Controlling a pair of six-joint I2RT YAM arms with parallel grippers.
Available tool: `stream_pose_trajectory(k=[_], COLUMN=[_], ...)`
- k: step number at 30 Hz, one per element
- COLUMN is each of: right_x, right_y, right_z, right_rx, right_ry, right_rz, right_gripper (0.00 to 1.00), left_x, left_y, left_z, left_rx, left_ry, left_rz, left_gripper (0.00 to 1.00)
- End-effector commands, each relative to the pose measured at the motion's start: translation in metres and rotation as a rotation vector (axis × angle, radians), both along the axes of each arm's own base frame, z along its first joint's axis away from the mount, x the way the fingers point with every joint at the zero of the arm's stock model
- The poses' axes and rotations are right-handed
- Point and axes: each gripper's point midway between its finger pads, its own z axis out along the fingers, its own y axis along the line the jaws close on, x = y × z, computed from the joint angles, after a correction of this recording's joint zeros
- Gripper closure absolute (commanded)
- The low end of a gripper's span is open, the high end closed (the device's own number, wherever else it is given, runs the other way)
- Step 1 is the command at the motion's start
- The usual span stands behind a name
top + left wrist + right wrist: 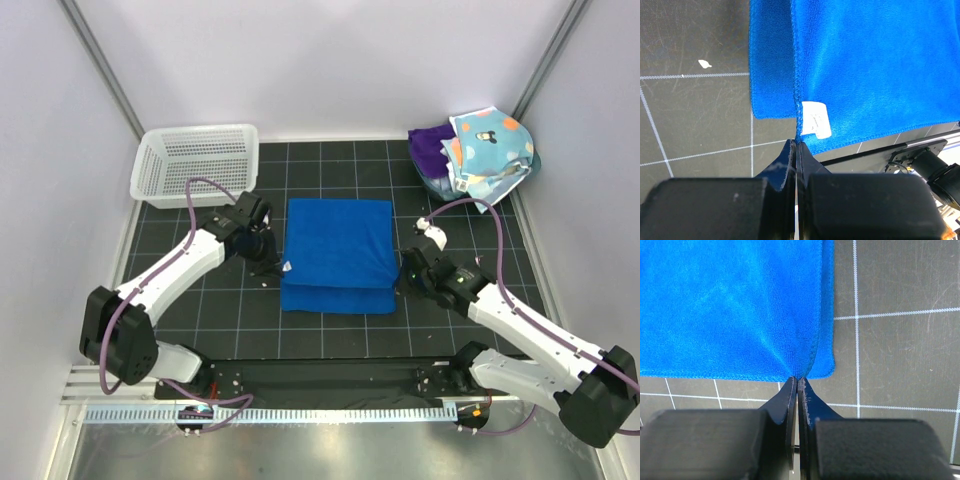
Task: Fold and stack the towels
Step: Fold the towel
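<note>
A royal blue towel (pixel 337 250) lies in the middle of the black grid mat, folded over so its upper layer stops short of the lower layer's near edge. My left gripper (pixel 275 265) is shut on the upper layer's left hem, right by the small white tag (pixel 816 119). In the left wrist view the hem of the blue towel (pixel 875 65) runs straight into the closed tips of that gripper (pixel 797 142). My right gripper (pixel 405 272) is shut on the upper layer's near right corner; the blue towel (pixel 725 305) puckers at its tips (pixel 797 379). A polka-dot towel (pixel 487 145) and a purple towel (pixel 430 148) are piled at the back right.
A white mesh basket (pixel 195 165) stands at the back left, just behind my left arm. Grey walls close in both sides and the back. A metal rail (pixel 300 410) runs along the near edge. A small white scrap (pixel 705 63) lies on the mat left of the towel.
</note>
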Motion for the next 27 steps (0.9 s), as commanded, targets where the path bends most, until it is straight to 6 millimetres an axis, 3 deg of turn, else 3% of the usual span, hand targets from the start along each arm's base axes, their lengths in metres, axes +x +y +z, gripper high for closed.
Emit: stream_pose_trajectory(k=[1,6,10,16,27], right_x=[0.005,0.005,0.003,-0.004,-0.022], right_y=[0.003,0.005,0.007,0.006,0.001], right_z=[0.021,0.029,0.025,0.000,-0.063], right_rx=[0.034,0.038,0.039,0.022,-0.022], right_ry=[-0.053,-0.063,-0.057,-0.015,0.103], right_rz=[-0.021,-0.016,-0.015,-0.015,-0.012], right_gripper=[0.94,0.94,0.95,0.94,0.93], left_x=[-0.004,-0.004,-0.008,-0.014,-0.038], left_y=[0.002,0.003,0.003,0.002,0.006], left_z=[0.011,0.013,0.006,-0.012,-0.085], left_rx=[-0.023,-0.022,-0.019,-0.033,0.007], left_ry=[-0.023,-0.027,-0.010,0.026,0.178], left_rz=[0.004,0.005,0.006,0.012,0.010], left_gripper=[1.00,1.00,1.00,1.00,1.00])
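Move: Each hand still pinches a near-end corner area of the blue towel's raised upper layer. The lower layer's near left corner is about 6 cm back, 1 cm left and 11 cm below the left hand; its near right corner is some 3 cm back, 2 cm right and 10 cm below the right hand. The white speck lies about level and 6 cm left of the left hand; the towel bin sits roughly 28 cm ahead and 19 cm right of the right hand. Both hands, keeping their pinch, lower the towel's upper layer about 6 cm and back towards the lower layer's near edge. ##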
